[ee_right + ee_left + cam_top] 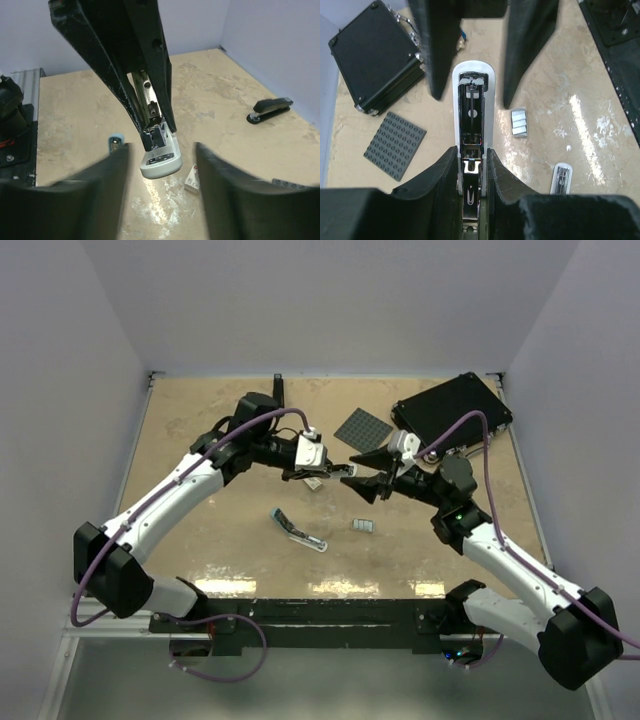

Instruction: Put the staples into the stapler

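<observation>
The stapler (473, 107), grey-white with silvery metal inside, hangs above the table with my left gripper (472, 156) shut on its rear half. In the right wrist view its rounded front end (161, 161) sticks out between my right gripper's (161, 148) blurred fingers, which stand apart and do not touch it. The staples show as a small grey tray (519, 122) and a tiny white box (191, 179), both lying on the table. A pale blue and white stapler lies open near the middle of the table.
A black case (452, 410) sits at the back right, with a grey studded plate (362, 427) beside it. A slim black stapler (272, 107) lies by the far wall. Both grippers (340, 475) meet at mid-table, above the tan surface.
</observation>
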`<state>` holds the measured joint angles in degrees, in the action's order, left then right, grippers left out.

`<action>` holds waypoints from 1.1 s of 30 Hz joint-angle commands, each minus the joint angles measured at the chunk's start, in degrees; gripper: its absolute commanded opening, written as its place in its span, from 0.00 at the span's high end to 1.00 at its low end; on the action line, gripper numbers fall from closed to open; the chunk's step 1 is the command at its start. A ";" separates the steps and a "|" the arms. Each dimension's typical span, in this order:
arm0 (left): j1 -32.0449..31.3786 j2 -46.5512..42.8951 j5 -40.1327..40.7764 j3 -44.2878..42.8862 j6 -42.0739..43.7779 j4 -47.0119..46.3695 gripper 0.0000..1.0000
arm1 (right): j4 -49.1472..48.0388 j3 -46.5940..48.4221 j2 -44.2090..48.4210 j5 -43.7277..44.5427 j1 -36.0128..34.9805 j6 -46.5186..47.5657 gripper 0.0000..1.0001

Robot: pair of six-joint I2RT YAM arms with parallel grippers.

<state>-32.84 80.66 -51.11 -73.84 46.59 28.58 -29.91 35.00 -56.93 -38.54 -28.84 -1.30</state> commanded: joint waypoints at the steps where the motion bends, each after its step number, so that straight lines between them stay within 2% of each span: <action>1: -0.21 1.34 7.06 -1.74 5.70 4.72 1.00 | 4.57 -0.81 3.83 5.39 0.28 -1.42 0.28; 2: -0.38 1.86 8.65 -1.66 6.14 5.34 1.00 | 5.82 -1.25 5.75 9.50 0.28 -2.38 0.21; 4: -1.26 2.56 14.00 -1.39 7.54 6.92 1.00 | 10.02 -1.60 7.96 15.23 0.19 -3.44 0.16; 5: -1.78 3.53 16.02 -1.22 8.07 7.54 1.00 | 11.35 -2.21 9.28 21.69 0.10 -4.84 0.09; 8: -4.59 6.33 23.58 -1.21 10.27 10.26 1.00 | 15.13 -4.41 14.46 33.13 0.28 -8.44 0.01; 11: -7.06 9.15 26.94 -1.65 11.33 11.58 1.00 | 20.84 -4.86 17.98 40.10 0.28 -13.87 0.01; 13: -8.46 10.65 29.04 -2.18 11.85 12.98 1.00 | 26.62 -4.33 19.65 48.54 0.19 -17.84 0.01; 15: -9.60 13.11 32.72 -2.36 12.21 14.04 1.00 | 29.72 -3.54 20.10 56.68 0.19 -21.01 0.01; 17: -10.22 15.30 34.58 -2.27 13.00 15.01 1.00 | 37.53 -2.67 19.93 62.95 0.19 -25.30 0.01; 19: -10.84 16.36 36.52 -2.71 13.52 16.15 1.00 | 41.84 -2.31 20.01 66.83 0.28 -26.64 0.01; 27: -13.92 22.25 43.28 -2.71 14.23 18.18 1.00 | 44.06 -3.80 24.23 66.76 0.28 -29.37 0.02; 33: -14.62 23.84 44.08 -1.74 16.16 16.52 1.00 | 44.15 -4.51 24.67 65.44 0.27 -29.72 0.02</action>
<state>-47.03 104.29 -9.47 -74.67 60.05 45.84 13.45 30.61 -32.29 26.00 -28.80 -29.17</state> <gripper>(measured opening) 0.288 0.985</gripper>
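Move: The left hand holds the open stapler in the air; the clear patch of table it is taken to lies about 4 cm left and some 22 cm below. The second stapler lies about 5 cm back and 4 cm left, the white box about 8 cm ahead and 3 cm left, and the staples tray about 3 cm back and 9 cm right, all at table height. The held stapler's middle is about 6 cm left of the right hand, 1 cm ahead and 2 cm below. Keeping its grip on the open stapler, the left hand carries it down about 21 cm and a little left towards the clear patch between the white box and the second stapler, tipping its fingers some 50 degrees from pointing right to nearly straight down and slowing near the end. The right hand, already starting to let go around the stapler's front end, opens wide and draws off to the right about 18 cm and later down, ending some 8 cm lower and swung about 65 degrees clockwise, with nothing in its fingers. ##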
